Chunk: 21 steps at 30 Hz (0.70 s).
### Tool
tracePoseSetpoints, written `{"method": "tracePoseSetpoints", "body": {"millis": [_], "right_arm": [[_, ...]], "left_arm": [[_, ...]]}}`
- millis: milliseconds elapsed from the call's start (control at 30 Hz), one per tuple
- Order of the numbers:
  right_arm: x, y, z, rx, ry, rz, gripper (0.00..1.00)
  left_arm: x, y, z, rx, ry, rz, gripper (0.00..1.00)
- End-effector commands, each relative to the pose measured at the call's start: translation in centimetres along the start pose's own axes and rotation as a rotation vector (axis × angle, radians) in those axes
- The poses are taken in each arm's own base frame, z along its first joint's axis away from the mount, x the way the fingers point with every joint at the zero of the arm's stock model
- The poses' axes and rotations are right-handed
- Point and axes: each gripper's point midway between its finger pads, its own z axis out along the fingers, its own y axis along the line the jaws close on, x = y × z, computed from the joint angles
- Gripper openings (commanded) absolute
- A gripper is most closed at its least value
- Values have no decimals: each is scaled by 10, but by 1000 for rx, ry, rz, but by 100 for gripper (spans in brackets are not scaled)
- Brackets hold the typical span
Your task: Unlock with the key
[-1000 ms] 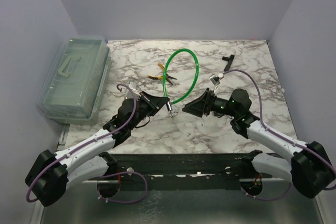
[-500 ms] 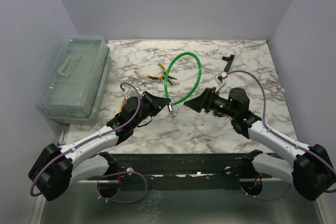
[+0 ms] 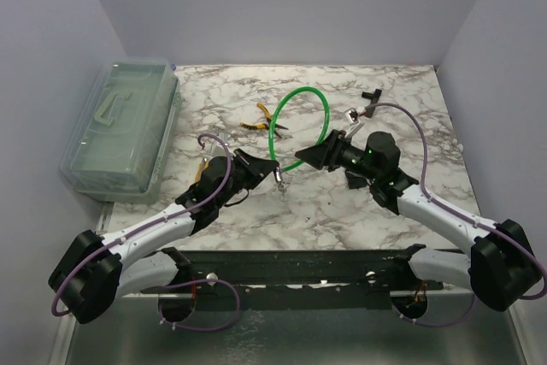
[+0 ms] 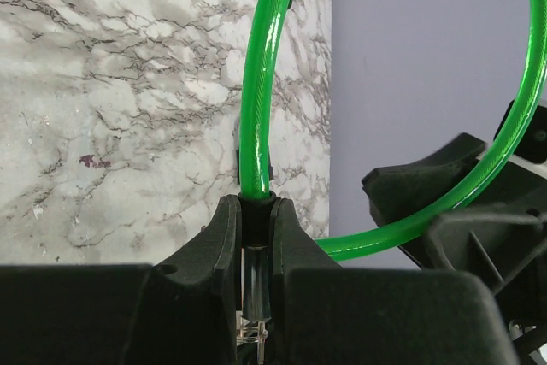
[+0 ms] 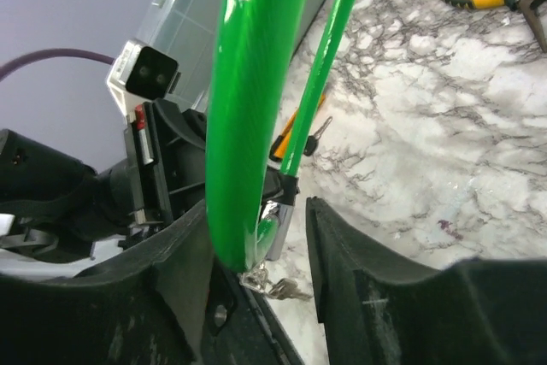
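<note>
A green cable lock (image 3: 326,114) loops up over the marble table. My left gripper (image 3: 271,169) is shut on its black collar (image 4: 255,211), just below the cable (image 4: 256,100). Under that hangs the silvery lock barrel (image 5: 279,214). The key (image 5: 287,289), tiny and pale, dangles from a ring below the barrel. My right gripper (image 3: 310,158) is open with the green cable (image 5: 249,83) between its fingers, lying against the left finger (image 5: 184,254). A gap shows to the other finger (image 5: 342,245).
Yellow-handled pliers (image 3: 263,120) lie behind the loop. A clear plastic box (image 3: 120,126) stands at the left edge. A small black part (image 3: 370,96) sits at the back right. A dark-headed key with an orange tag (image 5: 301,136) lies by the left arm.
My right gripper has moved away from me to the cable, which now sits between its fingers; the fingers have narrowed. The left gripper keeps its hold, shifted slightly.
</note>
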Motion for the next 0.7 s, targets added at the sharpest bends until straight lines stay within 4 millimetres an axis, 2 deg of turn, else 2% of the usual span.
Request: {"method": "tracePoseSetpoints", "body": {"millis": [0, 133, 200, 233, 300, 367, 433, 533, 667], "right_arm": [[-11, 6, 13, 4, -20, -5, 38], [-13, 10, 16, 7, -15, -8, 2], [-15, 11, 14, 17, -23, 3, 1], [-16, 12, 13, 17, -30, 5, 1], [-21, 17, 11, 8, -42, 8, 1], [-24, 23, 10, -3, -51, 16, 1], [-27, 28, 8, -20, -57, 23, 1], [-29, 36, 8, -45, -56, 36, 1], [-30, 44, 6, -79, -52, 47, 1]], "left_arm": [[-8, -39, 0, 115, -11, -10, 0], [-8, -37, -1, 114, -11, 4, 0], [-8, -37, -2, 118, -10, 16, 3], [-7, -37, -3, 121, -9, 22, 11], [-7, -37, -6, 127, -6, 37, 35], [-6, -34, -10, 132, -7, 46, 55], [-7, -34, -15, 141, -11, 52, 68], [-7, -35, -22, 161, -11, 70, 77], [-6, -30, -25, 160, -12, 61, 79]]}}
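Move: The green hose section runs between the right hand's open fingers, about 1 cm ahead and 1 cm to the left. From that hand the lock barrel is some 7 cm left, 1 cm back and 7 cm lower; the padlock is roughly 19 cm right, 9 cm ahead and 21 cm down. From the left hand, pinching the barrel's black end, that hose section is about 7 cm right, 1 cm ahead and 5 cm up. Right fingers close on the green hose; then the left opens, releasing the lock and rising about 4 cm. ##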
